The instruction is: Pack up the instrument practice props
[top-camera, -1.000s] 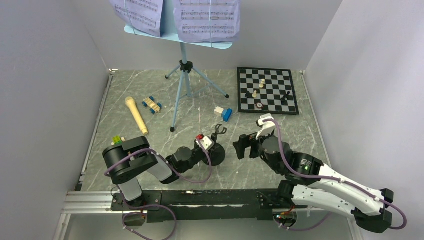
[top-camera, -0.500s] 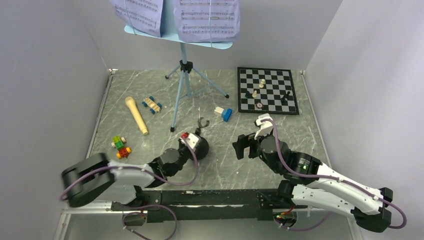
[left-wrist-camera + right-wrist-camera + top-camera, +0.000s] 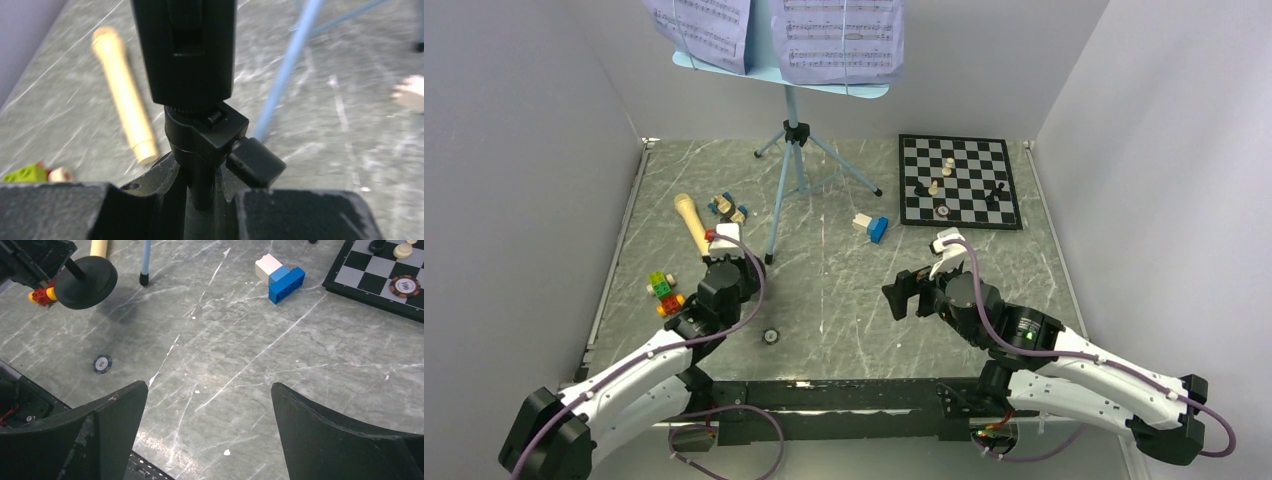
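Note:
My left gripper (image 3: 722,262) is shut on the stem of the short black mic stand (image 3: 200,135). It holds the stand tilted, with the round base (image 3: 85,275) off the table. The tan microphone (image 3: 692,222) lies on the table just ahead of the gripper, also visible as the microphone (image 3: 125,95) in the left wrist view. The light-blue music stand (image 3: 789,130) rises at the back centre on tripod legs. It carries lavender sheet-music pages (image 3: 839,40). My right gripper (image 3: 904,293) hovers open and empty over the centre right, its jaws (image 3: 210,430) wide apart.
A chessboard (image 3: 959,190) with a few pieces lies at the back right. A blue-and-white block (image 3: 871,226) sits to the left of it. A toy car (image 3: 727,207) and coloured blocks (image 3: 664,293) lie near the microphone. A small chip (image 3: 769,336) rests near the front edge.
My left arm has swung from the table's centre to the left, carrying the mic stand next to the microphone. A chip now shows on the bare table. The right arm hardly moved.

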Controlling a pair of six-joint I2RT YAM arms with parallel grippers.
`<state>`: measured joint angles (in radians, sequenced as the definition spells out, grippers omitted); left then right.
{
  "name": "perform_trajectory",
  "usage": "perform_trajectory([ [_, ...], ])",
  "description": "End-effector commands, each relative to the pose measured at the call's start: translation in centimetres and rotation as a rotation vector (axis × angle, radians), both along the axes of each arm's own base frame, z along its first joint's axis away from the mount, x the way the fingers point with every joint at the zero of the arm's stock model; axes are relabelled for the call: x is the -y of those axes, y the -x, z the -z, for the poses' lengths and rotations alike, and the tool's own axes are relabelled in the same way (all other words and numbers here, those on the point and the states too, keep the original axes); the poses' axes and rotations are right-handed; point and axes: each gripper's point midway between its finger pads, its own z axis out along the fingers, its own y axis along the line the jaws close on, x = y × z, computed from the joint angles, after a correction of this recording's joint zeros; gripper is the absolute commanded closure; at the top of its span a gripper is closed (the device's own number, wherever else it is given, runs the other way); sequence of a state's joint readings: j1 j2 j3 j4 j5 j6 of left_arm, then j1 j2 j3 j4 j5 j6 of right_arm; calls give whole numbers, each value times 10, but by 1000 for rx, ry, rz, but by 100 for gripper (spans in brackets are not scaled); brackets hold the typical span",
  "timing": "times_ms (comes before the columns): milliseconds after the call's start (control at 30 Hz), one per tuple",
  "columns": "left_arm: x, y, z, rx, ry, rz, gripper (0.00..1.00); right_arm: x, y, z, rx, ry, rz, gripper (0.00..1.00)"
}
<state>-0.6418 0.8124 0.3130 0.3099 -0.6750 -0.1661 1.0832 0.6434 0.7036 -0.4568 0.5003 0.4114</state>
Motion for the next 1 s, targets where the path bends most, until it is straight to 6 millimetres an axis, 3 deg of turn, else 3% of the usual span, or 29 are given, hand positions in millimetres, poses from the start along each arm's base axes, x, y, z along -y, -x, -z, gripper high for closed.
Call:
perform_trajectory([
  [0,-34,-5,-3,-13,84,-169,100,-14,-1,-11,36,-50,-45,0],
  [367,-41,-4,62,-212,148,-271,100,-17,0,-6,43,-47,-66,0],
  [533,-56,4,66,-209,173,-353,100,-18,0,0,43,-32,-72,0],
  [733,-64,-1,73,-289,150,-418,100,-18,-1,0,49,-15,-77,0],
  [833,-61,-9,61,-307,113,-413,100,-14,0,-3,54,-25,-72,0],
  [967,-56,-14,20,-251,114,-352,100,-9,3,-5,61,-48,-69,0],
])
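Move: The left hand holds the black microphone stand above the table. The open patch below it, behind the microphone, lies level with the hand, about 5 cm left and 15 cm down. From this hand, the microphone's middle is some 13 cm ahead and 8 cm left, the block car 15 cm left and 2 cm back, and the tripod's near foot 6 cm ahead and 8 cm right. From the right hand, the patch is about 11 cm ahead and 41 cm left. Down about 7 cm and left some 5 cm, the left hand carries the microphone stand towards the open table beside the block car, away from the tripod foot. The sinking ends before halfway; after that the hand hardly travels but goes on turning, about 20 degrees counter-clockwise in all, its fingers tipping down by about as much. The fingers stay closed on the pole. ##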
